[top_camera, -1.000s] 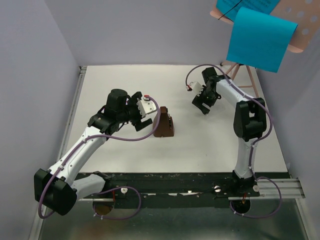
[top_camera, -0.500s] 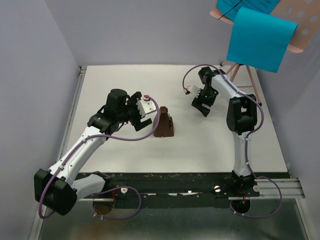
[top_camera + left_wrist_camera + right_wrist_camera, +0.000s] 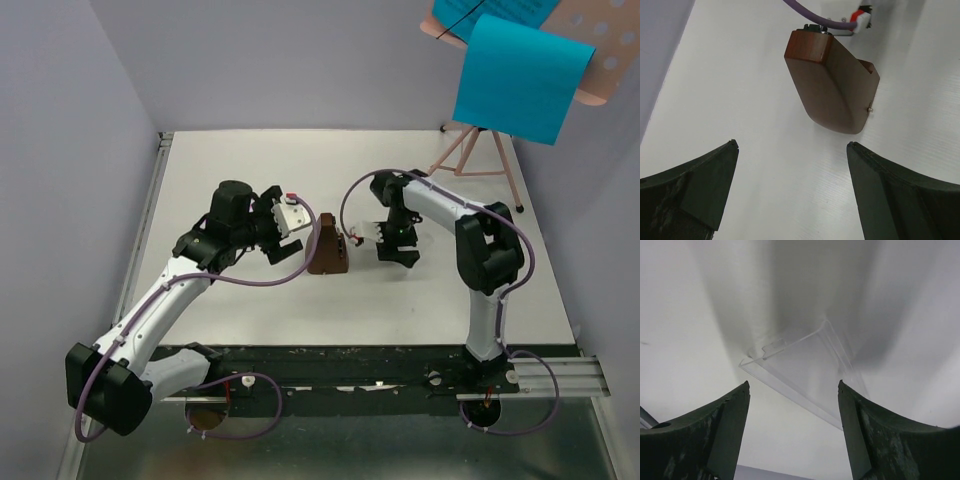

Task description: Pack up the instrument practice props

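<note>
The dark-brown wedge block (image 3: pixel 328 247) stands near the middle of the white table (image 3: pixel 230 170). In the left wrist view the block (image 3: pixel 832 87) lies just ahead of my left gripper (image 3: pixel 791 144), which is open and holds nothing. From above, the left gripper (image 3: pixel 292 240) sits close to the block's left side. My right gripper (image 3: pixel 397 255) hangs just right of the block, fingers pointing down. It is open (image 3: pixel 793 384) and holds nothing. The pink music stand (image 3: pixel 605 45) rises at the back right on thin legs (image 3: pixel 468 150), with the blue sheet (image 3: pixel 520 80) draped over it.
A clear plastic piece (image 3: pixel 800 372) shows ahead of the right fingers in a blurred wrist view. Grey walls enclose the table on the left, back and right. A dark rail (image 3: pixel 330 365) with the arm bases runs along the near edge.
The right arm has swung from near the stand's legs down and left to beside the brown block, its jaws narrowing slightly. The left arm has barely moved.
</note>
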`<state>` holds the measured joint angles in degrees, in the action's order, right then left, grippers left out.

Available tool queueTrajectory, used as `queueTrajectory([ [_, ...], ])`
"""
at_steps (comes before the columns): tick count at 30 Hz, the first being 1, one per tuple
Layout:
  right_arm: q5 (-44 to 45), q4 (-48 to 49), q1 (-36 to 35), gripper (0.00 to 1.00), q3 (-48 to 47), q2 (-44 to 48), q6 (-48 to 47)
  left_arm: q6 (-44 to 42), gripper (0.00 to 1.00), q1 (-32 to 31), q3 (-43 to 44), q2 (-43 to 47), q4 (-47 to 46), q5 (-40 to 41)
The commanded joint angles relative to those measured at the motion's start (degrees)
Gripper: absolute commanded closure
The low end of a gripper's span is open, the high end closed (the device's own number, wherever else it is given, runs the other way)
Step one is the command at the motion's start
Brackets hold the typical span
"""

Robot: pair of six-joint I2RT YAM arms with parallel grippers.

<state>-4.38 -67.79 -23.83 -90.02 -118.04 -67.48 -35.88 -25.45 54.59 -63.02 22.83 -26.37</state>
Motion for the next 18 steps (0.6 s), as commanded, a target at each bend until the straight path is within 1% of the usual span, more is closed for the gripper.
queueTrajectory([
  [1,-4.93,0.46,-3.93,0.23,7.47,4.73,-8.01,-0.51,0.01,0.32,-0.89,1.59,0.20,-1.40],
  [2,-5.54,1.16,-4.37,0.22,8.36,6.14,-7.06,-0.42,0.01,0.40,-0.89,1.76,0.37,-1.49],
  [4,-8.18,1.34,-4.03,0.22,8.28,8.17,-2.15,-0.42,0.01,0.32,-0.97,1.94,0.55,-1.58],
  [9,-18.71,-0.15,-0.17,0.16,4.85,13.00,16.38,-0.07,0.01,0.32,-1.59,3.08,0.90,-1.32],
  [10,-18.99,0.72,0.45,0.15,4.94,13.88,21.90,-0.07,0.01,0.32,-1.68,3.17,1.07,-1.32],
  [12,-17.43,2.21,1.07,0.11,4.85,14.68,32.27,0.11,0.01,0.40,-1.85,3.26,1.43,-1.40],
  [13,-14.89,3.01,1.33,0.09,4.94,14.68,38.42,0.28,0.01,0.40,-1.77,3.17,1.52,-1.32],
  [14,-12.08,4.41,1.33,0.05,5.64,14.85,44.57,0.28,0.01,0.40,-1.77,3.17,1.78,-1.32],
  [15,-10.66,5.99,1.33,0.00,6.95,15.55,48.37,0.46,0.01,0.23,-1.33,3.00,2.21,-1.32],
  [18,-1.46,8.20,1.51,0.00,9.95,15.83,61.38,0.55,0.01,0.14,0.25,1.86,4.32,-0.88],
])
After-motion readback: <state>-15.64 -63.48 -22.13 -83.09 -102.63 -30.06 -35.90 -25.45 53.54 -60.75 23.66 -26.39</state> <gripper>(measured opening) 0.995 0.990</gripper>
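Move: The right fingers, close above the table and pointing down, straddle the clear cover; its middle is only about 1 cm ahead of that hand and 2 cm below. The brown metronome stands some 18 cm to the hand's left and about 2 cm farther out, its middle roughly 5 cm higher. From the left hand, the cover lies about 31 cm to the right, 4 cm ahead and 20 cm lower. Drag the clear cover on with the right gripper, back towards the base and left towards the metronome, about 5 cm back and 3 cm left, keeping low over the table. Then spread the fingers fully, let the cover go and rise about 6 cm off it, twisting the wrist clockwise some 40 degrees and tilting the fingertips slightly left. ##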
